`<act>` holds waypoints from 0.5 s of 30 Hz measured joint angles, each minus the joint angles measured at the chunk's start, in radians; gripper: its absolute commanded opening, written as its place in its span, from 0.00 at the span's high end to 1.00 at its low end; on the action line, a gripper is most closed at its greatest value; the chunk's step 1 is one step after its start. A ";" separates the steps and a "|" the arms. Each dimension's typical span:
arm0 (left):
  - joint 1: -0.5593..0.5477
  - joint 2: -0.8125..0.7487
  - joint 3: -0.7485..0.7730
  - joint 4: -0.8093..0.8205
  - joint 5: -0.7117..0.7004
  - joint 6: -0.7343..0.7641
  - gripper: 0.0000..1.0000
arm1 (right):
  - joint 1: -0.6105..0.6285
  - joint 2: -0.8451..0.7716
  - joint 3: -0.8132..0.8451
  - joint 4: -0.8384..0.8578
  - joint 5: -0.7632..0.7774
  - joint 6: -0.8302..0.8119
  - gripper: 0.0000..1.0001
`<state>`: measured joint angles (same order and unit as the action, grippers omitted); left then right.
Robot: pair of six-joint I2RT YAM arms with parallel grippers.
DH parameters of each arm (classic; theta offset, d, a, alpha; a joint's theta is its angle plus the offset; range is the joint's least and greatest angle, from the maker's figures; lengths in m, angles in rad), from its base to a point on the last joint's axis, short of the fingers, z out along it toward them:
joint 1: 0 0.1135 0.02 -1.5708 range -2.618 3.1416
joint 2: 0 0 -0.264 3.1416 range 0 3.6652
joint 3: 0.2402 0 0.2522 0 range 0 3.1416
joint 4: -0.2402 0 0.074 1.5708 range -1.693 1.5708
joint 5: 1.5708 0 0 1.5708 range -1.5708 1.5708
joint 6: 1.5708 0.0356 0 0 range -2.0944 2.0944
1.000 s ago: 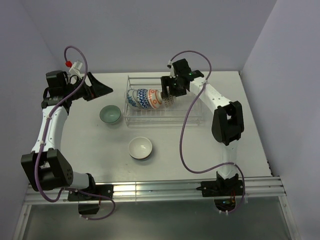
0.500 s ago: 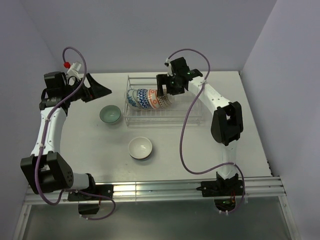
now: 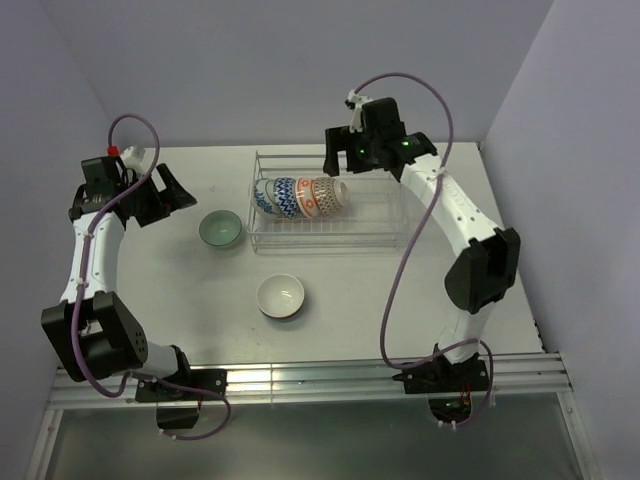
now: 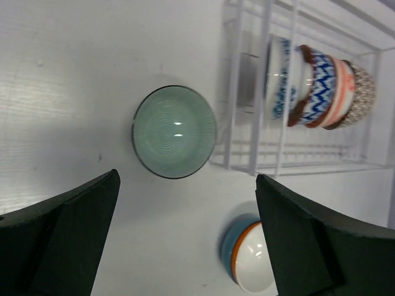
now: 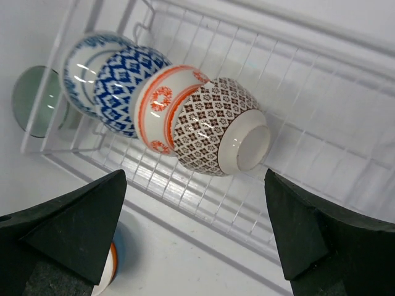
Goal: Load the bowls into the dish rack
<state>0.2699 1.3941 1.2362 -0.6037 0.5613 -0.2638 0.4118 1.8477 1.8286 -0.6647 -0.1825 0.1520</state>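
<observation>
The clear dish rack (image 3: 380,240) stands at the back middle of the table. Several bowls lie nested on their sides in its left half: two blue-and-white patterned ones (image 5: 129,83), an orange-red one (image 5: 163,105) and a grey-brown one (image 5: 216,126) at the right end. My right gripper (image 3: 338,160) hangs open above the rack's back edge, holding nothing and clear of the bowls. A pale green bowl (image 3: 220,228) sits upright left of the rack. A white bowl with a blue outside (image 3: 280,296) sits nearer. My left gripper (image 3: 168,195) is open, left of the green bowl.
The rack's right half (image 5: 321,123) holds nothing. In the left wrist view the green bowl (image 4: 174,131) is ahead of the fingers, with the white bowl (image 4: 253,262) beside the right finger. Walls close the table at the back and sides.
My right gripper opened, let go of the grey-brown bowl in the rack and rose back away from it. My left arm drew back to the left.
</observation>
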 measured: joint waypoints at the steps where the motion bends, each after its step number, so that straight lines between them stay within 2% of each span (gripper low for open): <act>1: 0.000 0.005 -0.009 -0.003 -0.031 0.007 0.07 | -0.004 -0.026 -0.002 0.000 0.001 -0.004 0.00; 8: 0.000 0.120 -0.057 0.016 -0.096 0.019 0.23 | -0.103 -0.223 -0.034 0.026 -0.001 0.000 0.00; 15: -0.016 0.270 -0.104 0.057 -0.093 0.010 0.32 | -0.281 -0.309 -0.150 0.037 -0.047 0.011 0.00</act>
<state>0.2535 1.6646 1.1320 -0.5465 0.4679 -0.2539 0.1307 1.5391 1.6791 -0.6273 -0.2295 0.1635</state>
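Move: Low to the left hand's right sits the green bowl, about 6 cm right, 2 cm ahead and 18 cm below; the rack's middle is some 32 cm right and 8 cm ahead, the white bowl about 21 cm right and 15 cm back. From the right hand, the green bowl lies roughly 32 cm left, 6 cm back and 20 cm down; the brown-patterned bowl already in the rack is 3 cm left, 2 cm ahead and 13 cm below. Sinking almost straight down some 13 cm beside the green bowl's left rim, the left hand tips its fingers about 20 degrees further down and narrows them to roughly two thirds open, still short of touching. The empty right hand, fingers wide, first climbs about 10 cm off the racked bowls, then swings some 13 cm right, turning clockwise. ##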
